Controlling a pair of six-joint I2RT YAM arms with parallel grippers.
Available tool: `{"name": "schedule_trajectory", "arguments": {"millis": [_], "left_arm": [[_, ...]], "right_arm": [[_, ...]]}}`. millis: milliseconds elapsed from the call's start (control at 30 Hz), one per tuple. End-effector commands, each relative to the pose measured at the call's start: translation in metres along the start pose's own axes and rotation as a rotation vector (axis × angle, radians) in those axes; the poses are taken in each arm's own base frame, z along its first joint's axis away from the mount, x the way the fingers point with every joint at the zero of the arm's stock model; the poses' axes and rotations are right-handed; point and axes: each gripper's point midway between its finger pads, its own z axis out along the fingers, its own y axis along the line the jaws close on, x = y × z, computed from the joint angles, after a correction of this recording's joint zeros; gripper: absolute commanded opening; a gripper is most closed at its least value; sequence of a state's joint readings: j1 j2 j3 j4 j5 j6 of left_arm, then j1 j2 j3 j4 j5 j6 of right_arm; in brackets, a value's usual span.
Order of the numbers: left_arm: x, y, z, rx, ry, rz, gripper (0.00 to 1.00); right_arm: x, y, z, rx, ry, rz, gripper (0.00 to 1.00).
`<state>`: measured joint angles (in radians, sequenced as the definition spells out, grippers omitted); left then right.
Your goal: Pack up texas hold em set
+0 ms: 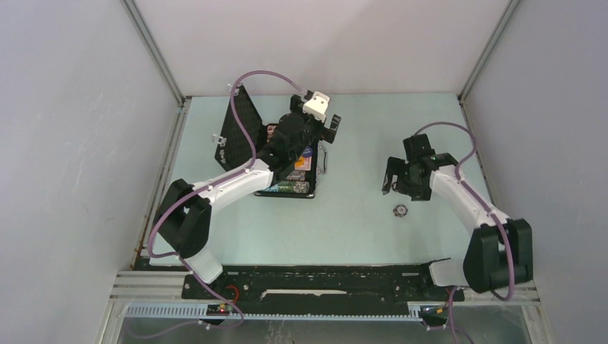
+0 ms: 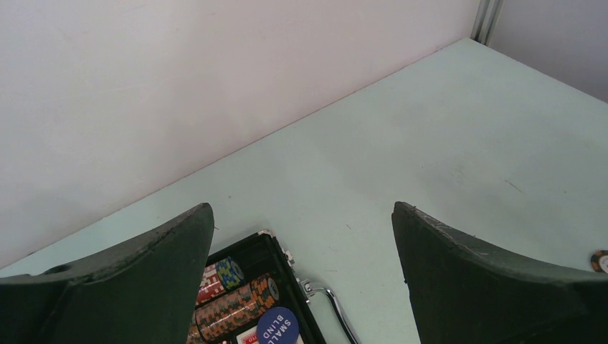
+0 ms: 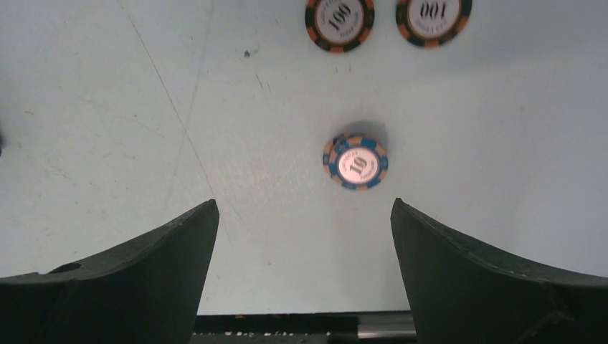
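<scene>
The texas hold em set's black case [image 1: 267,188] lies open at the back left, its lid [image 1: 240,129] upright. Inside are rows of multicoloured chips [image 2: 233,304] and a blue "SMALL BLIND" button [image 2: 277,326]; the silver handle [image 2: 333,309] sticks out of the side. My left gripper [image 2: 302,236] hovers open over the case's far corner [image 1: 319,122], holding nothing. My right gripper [image 3: 302,236] is open above the table [image 1: 393,183]. A blue and orange "10" chip [image 3: 358,162] lies just beyond its fingertips, apart from them. Two orange "100" chips [image 3: 339,21] lie flat farther on.
One loose chip [image 1: 400,210] shows on the pale green table [image 1: 358,229] near the right gripper, and one shows at the right edge of the left wrist view [image 2: 601,261]. White walls enclose the back and both sides. The arm bases sit on a black rail [image 1: 315,279] at the near edge.
</scene>
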<state>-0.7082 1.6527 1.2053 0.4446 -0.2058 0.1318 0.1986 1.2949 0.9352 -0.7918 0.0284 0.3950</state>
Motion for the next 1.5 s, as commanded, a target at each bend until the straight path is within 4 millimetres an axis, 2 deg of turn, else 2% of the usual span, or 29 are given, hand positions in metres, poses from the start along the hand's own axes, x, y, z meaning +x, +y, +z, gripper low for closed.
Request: {"name": "schedule_trajectory", "arguments": {"millis": [0,100,233,333,533,767,1100,1467], "left_arm": [[-0.021,0.006,-0.009,-0.006,-0.063,-0.019,1.00],[-0.021,0.007,-0.010,-0.012,-0.063,-0.019,1.00],[-0.022,0.009,-0.010,-0.016,-0.069,-0.022,1.00],[-0.023,0.009,-0.011,-0.011,-0.071,-0.024,1.00],[-0.022,0.012,-0.012,-0.021,-0.073,-0.024,1.00],[-0.022,0.009,-0.011,-0.008,-0.070,-0.024,1.00],[-0.021,0.009,-0.010,-0.002,-0.067,-0.023,1.00],[-0.019,0.008,-0.009,0.000,-0.062,-0.019,1.00]], "right_arm": [[-0.015,-0.006,0.013,0.050,0.053,-0.158,0.99],[-0.009,-0.020,0.029,0.092,0.123,-0.140,0.98],[0.001,-0.021,0.039,0.036,0.198,-0.130,0.97],[0.006,-0.026,0.048,0.033,0.249,-0.118,0.95],[0.016,-0.025,0.066,0.026,0.320,-0.126,0.93],[0.025,-0.023,0.072,0.014,0.366,-0.130,0.87],[0.040,-0.018,0.076,0.050,0.414,-0.182,0.71],[0.050,-0.013,0.081,0.074,0.438,-0.213,0.59]]}}
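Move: The staggered stack of 10 chips lies almost under my right hand, roughly 1 cm back, 1 cm to the right and 9 cm below. Two loose 100 chips lie beyond it: one about 7 cm ahead of my right hand and level with it sideways, the other also 7 cm ahead but 5 cm to the right. From my left hand the stack is about 18 cm back, 23 cm to the right and 28 cm below. I swing my right hand a couple of centimetres forward and right, then sink it about 8 cm while easing back, tipping the fingers some 20 degrees until they point straight down around the 10-chip stack. Low at the table, I close from wide open to a bit over half, drifting about 1 cm left as the fingertips come in against the stack's two sides. ##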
